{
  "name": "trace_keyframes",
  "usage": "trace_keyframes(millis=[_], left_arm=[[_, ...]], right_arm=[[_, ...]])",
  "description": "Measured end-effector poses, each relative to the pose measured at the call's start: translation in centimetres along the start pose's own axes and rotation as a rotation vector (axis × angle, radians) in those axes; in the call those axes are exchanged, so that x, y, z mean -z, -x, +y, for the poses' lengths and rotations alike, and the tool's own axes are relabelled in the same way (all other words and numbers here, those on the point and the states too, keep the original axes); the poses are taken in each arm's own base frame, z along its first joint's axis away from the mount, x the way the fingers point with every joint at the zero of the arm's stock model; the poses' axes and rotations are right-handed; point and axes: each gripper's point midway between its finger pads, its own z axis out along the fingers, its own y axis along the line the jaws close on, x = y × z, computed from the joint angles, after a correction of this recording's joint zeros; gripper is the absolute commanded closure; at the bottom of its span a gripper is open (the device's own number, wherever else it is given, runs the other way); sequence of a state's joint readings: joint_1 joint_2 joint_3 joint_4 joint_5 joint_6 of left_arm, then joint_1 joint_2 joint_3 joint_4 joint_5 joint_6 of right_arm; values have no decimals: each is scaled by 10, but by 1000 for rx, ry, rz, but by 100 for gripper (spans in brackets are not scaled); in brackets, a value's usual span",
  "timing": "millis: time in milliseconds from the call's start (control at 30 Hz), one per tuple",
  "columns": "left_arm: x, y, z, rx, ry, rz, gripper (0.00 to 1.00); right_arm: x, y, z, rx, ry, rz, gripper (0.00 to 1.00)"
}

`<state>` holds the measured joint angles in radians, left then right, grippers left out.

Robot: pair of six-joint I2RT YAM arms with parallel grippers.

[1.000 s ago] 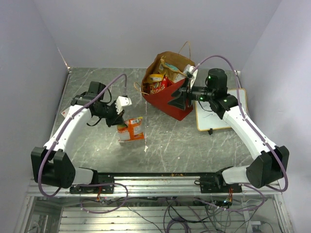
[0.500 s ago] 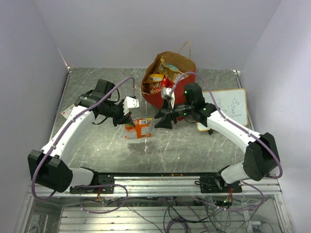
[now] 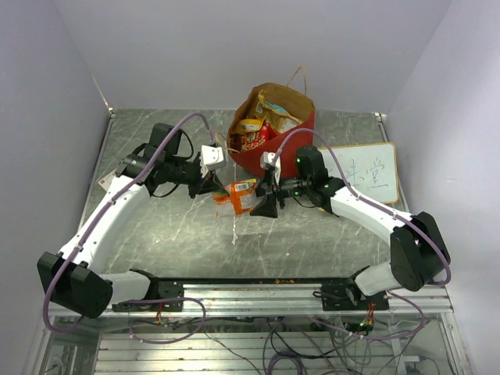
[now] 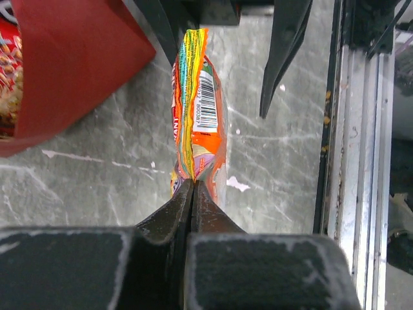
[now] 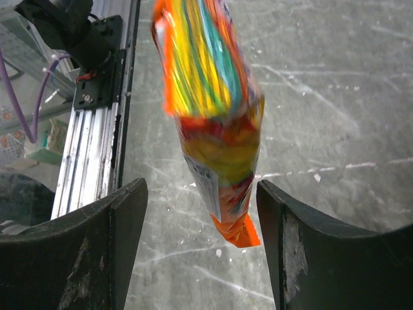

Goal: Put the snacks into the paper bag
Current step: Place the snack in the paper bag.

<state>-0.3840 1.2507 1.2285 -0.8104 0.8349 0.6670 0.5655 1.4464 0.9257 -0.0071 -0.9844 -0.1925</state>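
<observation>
An orange packet [image 3: 242, 195] with yellow and teal stripes and a barcode hangs above the table, just in front of the red paper bag [image 3: 291, 156]. My left gripper [image 3: 222, 187] is shut on one sealed end of the orange packet [image 4: 197, 110]. My right gripper [image 3: 255, 201] stands open from the other side. Its fingers [image 5: 129, 213] flank the orange packet's [image 5: 216, 110] free end without touching it. The paper bag stands upright and open, and other snacks [image 3: 253, 134] lie inside it.
A wood-framed whiteboard [image 3: 361, 176] lies flat to the right of the bag. A small card [image 3: 103, 181] sits at the table's left edge. The bag's red wall [image 4: 71, 64] is close to the left gripper. The metal rail [image 3: 250, 291] runs along the near edge.
My left arm has lifted the orange packet off the table and carried it right, towards the bag. My right gripper has left the bag's front, come up to the packet and opened wider.
</observation>
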Motion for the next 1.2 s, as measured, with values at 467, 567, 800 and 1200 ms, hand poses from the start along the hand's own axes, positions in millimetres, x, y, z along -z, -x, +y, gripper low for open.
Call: trace_keyframes(millis=[467, 567, 800, 1200], left_arm=[[5, 57, 3, 82, -8, -189, 93], [5, 64, 3, 98, -7, -214, 93], [4, 71, 7, 123, 8, -255, 86], [12, 77, 10, 88, 62, -267, 35]], right_arm=[[10, 19, -14, -104, -63, -143, 59], [16, 24, -17, -135, -65, -186, 69], [26, 36, -18, -146, -53, -233, 90], [51, 51, -30, -50, -121, -160, 97]])
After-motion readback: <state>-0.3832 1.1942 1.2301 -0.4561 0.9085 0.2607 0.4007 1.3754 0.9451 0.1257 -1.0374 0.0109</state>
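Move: The orange snack bag hangs from the left hand's shut fingers, its middle about 5 cm to that hand's right and 3 cm below, level fore and aft. From the open right hand its middle lies some 4 cm left, 1 cm ahead and 2 cm up, the free end already between the fingers. The paper bag's middle stands about 16 cm ahead, 8 cm right and 5 cm below; the red snack bag in its mouth, roughly 18 cm straight ahead, 3 cm lower. The right fingers close on the near end of the orange snack bag and pinch it, the hand first dipping slightly, then rising about 5 cm while going forward and right towards the paper bag. The left hand, still gripping, lifts about 7 cm and drifts right, its fingers tipping up some 15 degrees; only once the right grip has closed does it open wide and let go. ##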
